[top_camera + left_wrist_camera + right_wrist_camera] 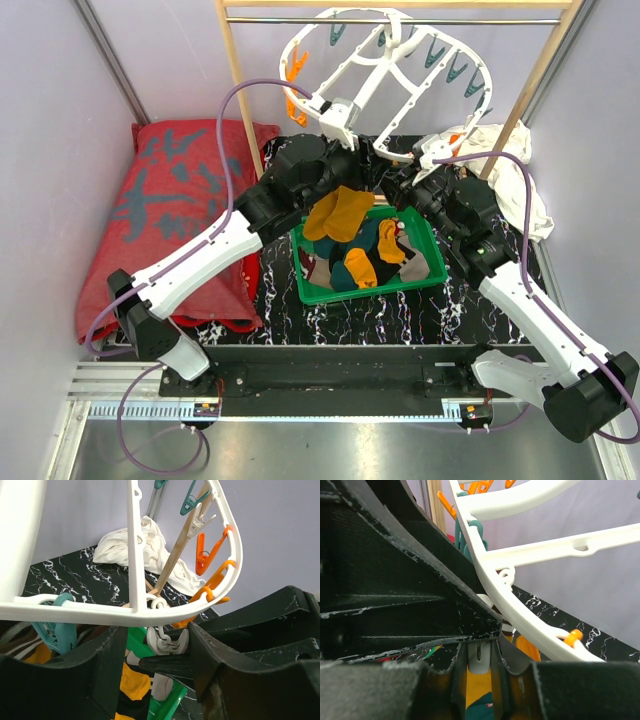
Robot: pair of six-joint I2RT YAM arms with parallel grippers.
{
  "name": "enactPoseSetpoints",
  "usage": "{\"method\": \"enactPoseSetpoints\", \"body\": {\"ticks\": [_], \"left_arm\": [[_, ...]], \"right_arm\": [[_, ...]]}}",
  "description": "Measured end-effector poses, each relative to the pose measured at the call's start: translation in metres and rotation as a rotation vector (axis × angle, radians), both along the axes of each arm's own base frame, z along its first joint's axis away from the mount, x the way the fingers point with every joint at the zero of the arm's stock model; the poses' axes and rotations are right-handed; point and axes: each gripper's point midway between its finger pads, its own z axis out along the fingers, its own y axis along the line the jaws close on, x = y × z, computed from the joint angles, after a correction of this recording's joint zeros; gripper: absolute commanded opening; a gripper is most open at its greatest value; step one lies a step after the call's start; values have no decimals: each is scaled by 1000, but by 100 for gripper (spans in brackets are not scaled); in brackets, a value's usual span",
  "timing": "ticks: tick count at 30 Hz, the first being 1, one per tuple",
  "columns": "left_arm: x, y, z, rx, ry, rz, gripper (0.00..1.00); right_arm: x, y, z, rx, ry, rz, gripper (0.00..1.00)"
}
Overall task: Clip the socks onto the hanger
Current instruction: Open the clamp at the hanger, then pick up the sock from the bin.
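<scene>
The white hanger hangs from the rack's rod, carrying orange and teal pegs. My left gripper is at its near-left rim. It stands open around a white peg that touches the right finger, with a gap on the left. My right gripper is at the near-right rim, shut on the same white peg. The other socks lie in a green basket. A mustard-orange sock hangs from the hanger above the basket's far-left corner, with dark teal ones below it. Its striped cuff shows below the left jaws.
A light wooden rack with a metal rod frames the hanger. A red cloth lies on the left. A white cloth is heaped at the right, behind the right arm. Grey walls close in on both sides.
</scene>
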Motion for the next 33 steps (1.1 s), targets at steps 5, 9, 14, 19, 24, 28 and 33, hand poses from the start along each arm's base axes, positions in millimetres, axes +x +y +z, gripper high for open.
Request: {"method": "enactPoseSetpoints", "body": {"ticks": [5,9,14,19,24,28,33], "left_arm": [[-2,-5,1,-15,5,-9,33],[-2,-7,2,-19,3,-8,22],[-1,-7,1,-12,-2,-4,18],[2,-5,-1,1,-11,11,12],[6,-3,-3,16,-21,29,10],[8,-1,-3,25,-29,43,7],[10,1,-3,36,-39,54,5]], "right_arm": [[1,-1,0,0,0,-4,14],[2,-2,-1,0,3,-9,29],[-1,-3,-4,13,20,-11,54],[-14,-14,-6,41,44,-33,65],[-33,-34,-20,73,108,-91,73],[-48,-52,-44,92,196,-154,74],[-58,-70,-90,129,353,-248,74]]}}
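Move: Right between the left hand's still-open fingers, within a centimetre or so, hangs the empty white clamp on the hanger's near rim; the right fingers already pinch this same clamp. From the left hand, a teal clamp sits about 5 cm left and 2 cm farther out, an orange clamp some 5 cm right and 1 cm out, and the hanging orange sock about 6 cm left, level fore and aft, and 12 cm down. Closing on the white clamp, the left fingers pinch it between their pads while that hand stays nearly in place, then keep their grip. Once they have it, the right fingers open wide and let go; the right hand backs off down, right and back, some 13 cm in all and gathering speed, tipping its fingers about 20 degrees down and turning roughly 15 degrees clockwise. ##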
